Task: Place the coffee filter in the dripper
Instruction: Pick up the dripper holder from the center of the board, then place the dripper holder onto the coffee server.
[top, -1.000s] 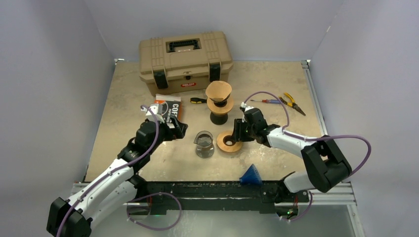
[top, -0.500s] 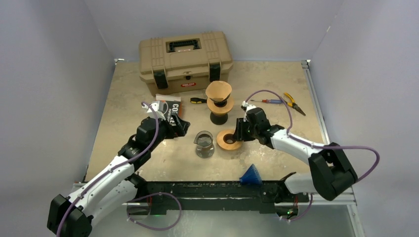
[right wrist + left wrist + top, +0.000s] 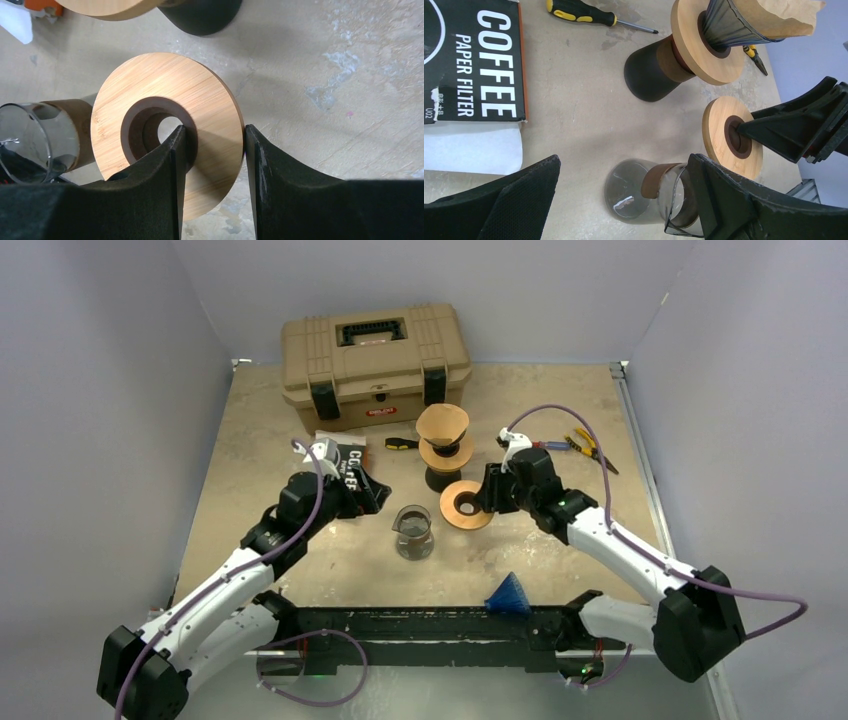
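Note:
A black cone dripper [image 3: 443, 443] [image 3: 724, 25] stands on a wooden disc and dark base, with a brown paper coffee filter [image 3: 442, 422] [image 3: 779, 17] in it. My right gripper [image 3: 485, 495] [image 3: 214, 135] is shut on a second wooden ring [image 3: 463, 505] [image 3: 200, 95] [image 3: 729, 135]. One finger is in the ring's centre hole and the other on its outer rim. The ring hangs tilted above the table. My left gripper [image 3: 368, 492] [image 3: 624, 165] is open and holds nothing. It hovers by the coffee filter packet [image 3: 340, 458] [image 3: 474, 60].
A glass carafe [image 3: 413, 532] [image 3: 644, 192] [image 3: 35, 135] stands between the arms. A tan toolbox [image 3: 375, 365] is at the back. A yellow-handled screwdriver [image 3: 402, 443] [image 3: 584, 15], a red screwdriver [image 3: 535, 445] and pliers [image 3: 590, 448] lie nearby. A blue object [image 3: 508, 594] sits at the front edge.
My right gripper closed on the wooden ring and raised it off the table, back toward the dripper. My left arm edged slightly farther back.

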Motion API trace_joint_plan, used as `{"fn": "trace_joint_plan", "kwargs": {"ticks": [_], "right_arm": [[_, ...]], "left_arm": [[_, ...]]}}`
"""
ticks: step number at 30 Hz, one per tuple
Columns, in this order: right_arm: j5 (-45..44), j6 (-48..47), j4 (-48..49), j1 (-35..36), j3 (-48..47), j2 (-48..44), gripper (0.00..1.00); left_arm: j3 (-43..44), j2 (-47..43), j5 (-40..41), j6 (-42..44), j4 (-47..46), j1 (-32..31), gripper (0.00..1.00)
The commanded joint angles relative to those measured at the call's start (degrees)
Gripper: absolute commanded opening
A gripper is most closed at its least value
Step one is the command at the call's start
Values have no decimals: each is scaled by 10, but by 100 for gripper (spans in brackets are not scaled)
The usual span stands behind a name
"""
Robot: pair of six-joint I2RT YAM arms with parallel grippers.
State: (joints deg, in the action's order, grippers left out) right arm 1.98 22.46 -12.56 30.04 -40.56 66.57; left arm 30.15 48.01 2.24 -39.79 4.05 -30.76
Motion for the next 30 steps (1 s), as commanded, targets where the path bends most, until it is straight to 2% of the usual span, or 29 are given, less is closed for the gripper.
{"fn": "trace_joint_plan", "kwargs": {"ticks": [1,11,18,24,30], "right_arm": [[-5,-21,-1,0,-34,-34,0],[40,-43,0,1,-57,-63,0],[88,-39,28,12,-57,-81,0],[110,-27,49,34,-53,-88,0],[51,-25,39,113,-75,-63,0]], "left_arm": [[24,3,-38,-10,-24,4,100],[38,37,-90,-25,-49,4,100],[42,49,-90,-15,-44,4,100],[58,65,-53,29,15,4,100],[62,64,0,43,60,4,100]]}}
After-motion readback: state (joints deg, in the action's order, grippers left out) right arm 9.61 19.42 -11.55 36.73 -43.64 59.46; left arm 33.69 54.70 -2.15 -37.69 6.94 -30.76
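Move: The right gripper already holds the dripper holder by the side of its wooden ring, about 11 cm over the board. From that hand the glass carafe lies about 15 cm to the left, 4 cm back and 7 cm lower; the dripper with its filter, on its stand, is some 11 cm ahead, 8 cm left and 6 cm higher. From the open left gripper the carafe is about 8 cm right, 3 cm back and 12 cm below. Keep the right fingers pinched on the dripper holder's ring and lift it straight up about 5 cm first, tipping the fingers up some 10 degrees; then, still rising a little, swing it left about 5 cm and back 3 towards the carafe's side, turning counter-clockwise about 15 degrees. Meanwhile ease the open left gripper right some 2.5 cm, then partly back left and down. ##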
